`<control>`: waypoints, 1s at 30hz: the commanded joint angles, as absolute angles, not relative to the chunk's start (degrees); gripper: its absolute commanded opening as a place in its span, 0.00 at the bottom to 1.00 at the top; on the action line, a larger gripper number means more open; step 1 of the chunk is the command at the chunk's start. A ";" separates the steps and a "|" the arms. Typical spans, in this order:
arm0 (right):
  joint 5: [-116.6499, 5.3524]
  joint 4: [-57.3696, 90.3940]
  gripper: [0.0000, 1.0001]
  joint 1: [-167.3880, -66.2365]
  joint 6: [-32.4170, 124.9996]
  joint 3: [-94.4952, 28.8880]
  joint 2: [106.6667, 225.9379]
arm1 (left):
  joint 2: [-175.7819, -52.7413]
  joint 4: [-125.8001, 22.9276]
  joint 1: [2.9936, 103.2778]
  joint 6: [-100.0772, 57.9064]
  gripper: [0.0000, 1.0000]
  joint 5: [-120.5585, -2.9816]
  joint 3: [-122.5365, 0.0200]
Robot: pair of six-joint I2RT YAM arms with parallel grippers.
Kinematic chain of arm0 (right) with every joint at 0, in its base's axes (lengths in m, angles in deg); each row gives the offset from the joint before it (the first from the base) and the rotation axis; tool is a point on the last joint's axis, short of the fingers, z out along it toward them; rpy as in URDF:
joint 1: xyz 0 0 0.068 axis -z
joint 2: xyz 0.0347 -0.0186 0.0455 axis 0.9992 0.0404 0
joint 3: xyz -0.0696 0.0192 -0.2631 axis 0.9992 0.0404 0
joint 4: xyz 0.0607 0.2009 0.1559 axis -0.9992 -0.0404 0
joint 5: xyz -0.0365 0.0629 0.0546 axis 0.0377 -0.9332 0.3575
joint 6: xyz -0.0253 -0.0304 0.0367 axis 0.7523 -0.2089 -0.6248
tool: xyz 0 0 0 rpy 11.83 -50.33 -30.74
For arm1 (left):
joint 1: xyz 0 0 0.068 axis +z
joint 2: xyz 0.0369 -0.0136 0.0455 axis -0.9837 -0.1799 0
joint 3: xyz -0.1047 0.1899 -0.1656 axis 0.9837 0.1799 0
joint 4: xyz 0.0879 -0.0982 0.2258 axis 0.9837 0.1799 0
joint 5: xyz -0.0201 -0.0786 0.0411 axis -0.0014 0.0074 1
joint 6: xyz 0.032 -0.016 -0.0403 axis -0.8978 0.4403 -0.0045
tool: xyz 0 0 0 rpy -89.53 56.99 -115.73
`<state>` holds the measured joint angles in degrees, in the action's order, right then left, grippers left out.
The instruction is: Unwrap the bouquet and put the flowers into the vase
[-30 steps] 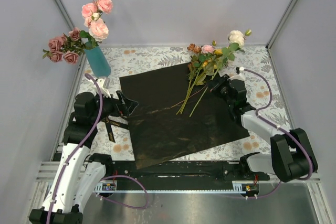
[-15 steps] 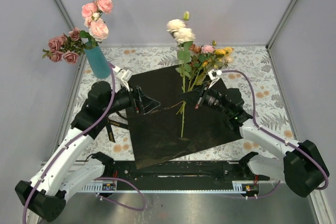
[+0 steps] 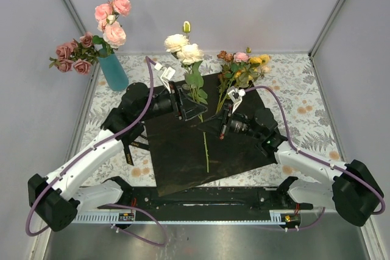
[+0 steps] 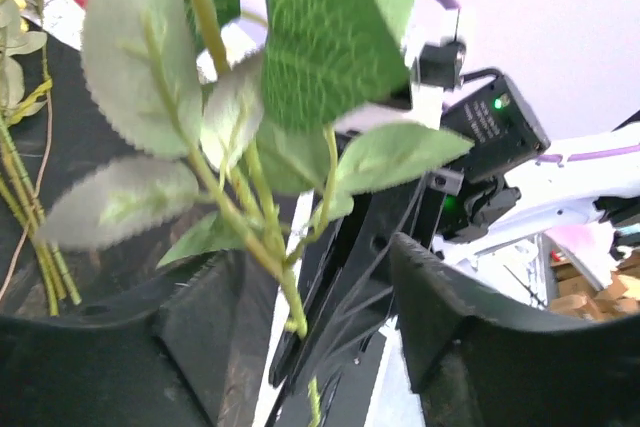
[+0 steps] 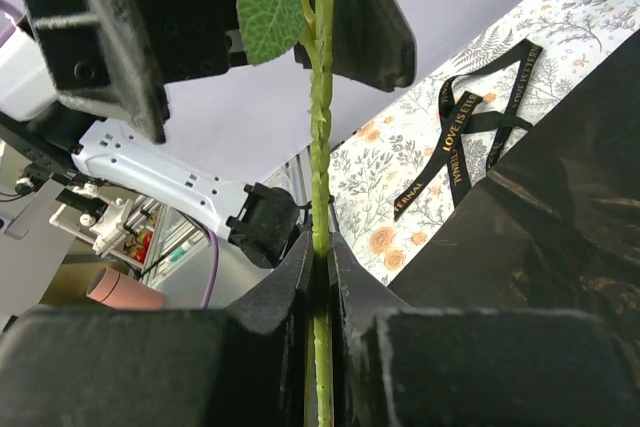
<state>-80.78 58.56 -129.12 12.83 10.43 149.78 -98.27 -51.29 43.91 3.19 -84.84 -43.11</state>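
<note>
A cream rose flower point(image 3: 183, 45) stands upright over the black paper, its stem point(image 5: 320, 147) pinched in my right gripper point(image 3: 210, 131), which is shut point(image 5: 320, 257) on it. My left gripper point(image 3: 196, 109) reaches in from the left at leaf height. In the left wrist view its jaws point(image 4: 310, 332) are open, with the stem point(image 4: 288, 292) between them nearer the left finger point(image 4: 130, 347). More flowers point(image 3: 241, 72) lie on the paper's far edge. The teal vase point(image 3: 114, 71) at the far left holds several pink roses point(image 3: 109, 19).
The unfolded black paper point(image 3: 201, 150) covers the middle of the floral tablecloth point(image 3: 304, 89). A black ribbon point(image 3: 129, 148) with gold lettering point(image 5: 465, 132) lies left of the paper, under my left arm. Grey walls close in the sides and the back.
My right gripper lifted the cream rose off the pile and carried it left, upright. My left arm swung in from the left to the stem, and its jaws have narrowed.
</note>
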 commanded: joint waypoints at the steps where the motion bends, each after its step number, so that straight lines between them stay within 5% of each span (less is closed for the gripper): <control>1: -83.16 62.11 0.00 -129.87 14.17 8.82 150.08 | -102.04 -58.56 42.99 4.95 0.57 -85.94 -47.09; 4: -82.73 62.02 0.02 -129.87 14.78 9.52 149.73 | -103.63 -59.00 42.90 4.95 0.20 -86.29 -47.71; 6: -81.68 61.67 0.17 -129.87 15.22 10.13 149.47 | -103.63 -57.87 42.90 3.82 0.00 -84.28 -48.32; 13: -71.92 61.58 0.99 -129.87 16.89 15.14 145.43 | -101.88 -49.42 42.90 -10.05 0.00 -66.73 -52.90; 21: -68.93 59.91 0.99 -129.79 20.67 18.75 139.54 | -99.84 -72.68 45.17 -35.97 0.00 -33.41 -47.18; 30: -68.66 59.91 0.99 -129.87 21.90 18.93 137.52 | -114.95 -81.76 60.99 -43.65 0.00 -33.55 -61.93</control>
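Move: The white rose's stem, upright in my shut right fingers, runs about 2 cm to the right of my open left hand and 1 cm ahead; its blooms stand roughly 20 cm higher and 8 cm farther out. From my right hand, the stretch to be taken is about 5 cm up and 1 cm ahead. The vase stands some 33 cm ahead and 33 cm left of my left hand, its middle 21 cm lower; the remaining blooms lie about 36 cm ahead, 21 cm right, 28 cm lower. I ease my left hand a couple of centimetres forward and right and pinch the stem just under the leaves; only then do my right fingers spread wide, let it go and back off about 3 cm to the right. My left hand keeps its pinch and sweeps forward and left towards the vase, climbing some 10 cm, while swinging round counter-clockwise about 60 degrees to point ahead. ##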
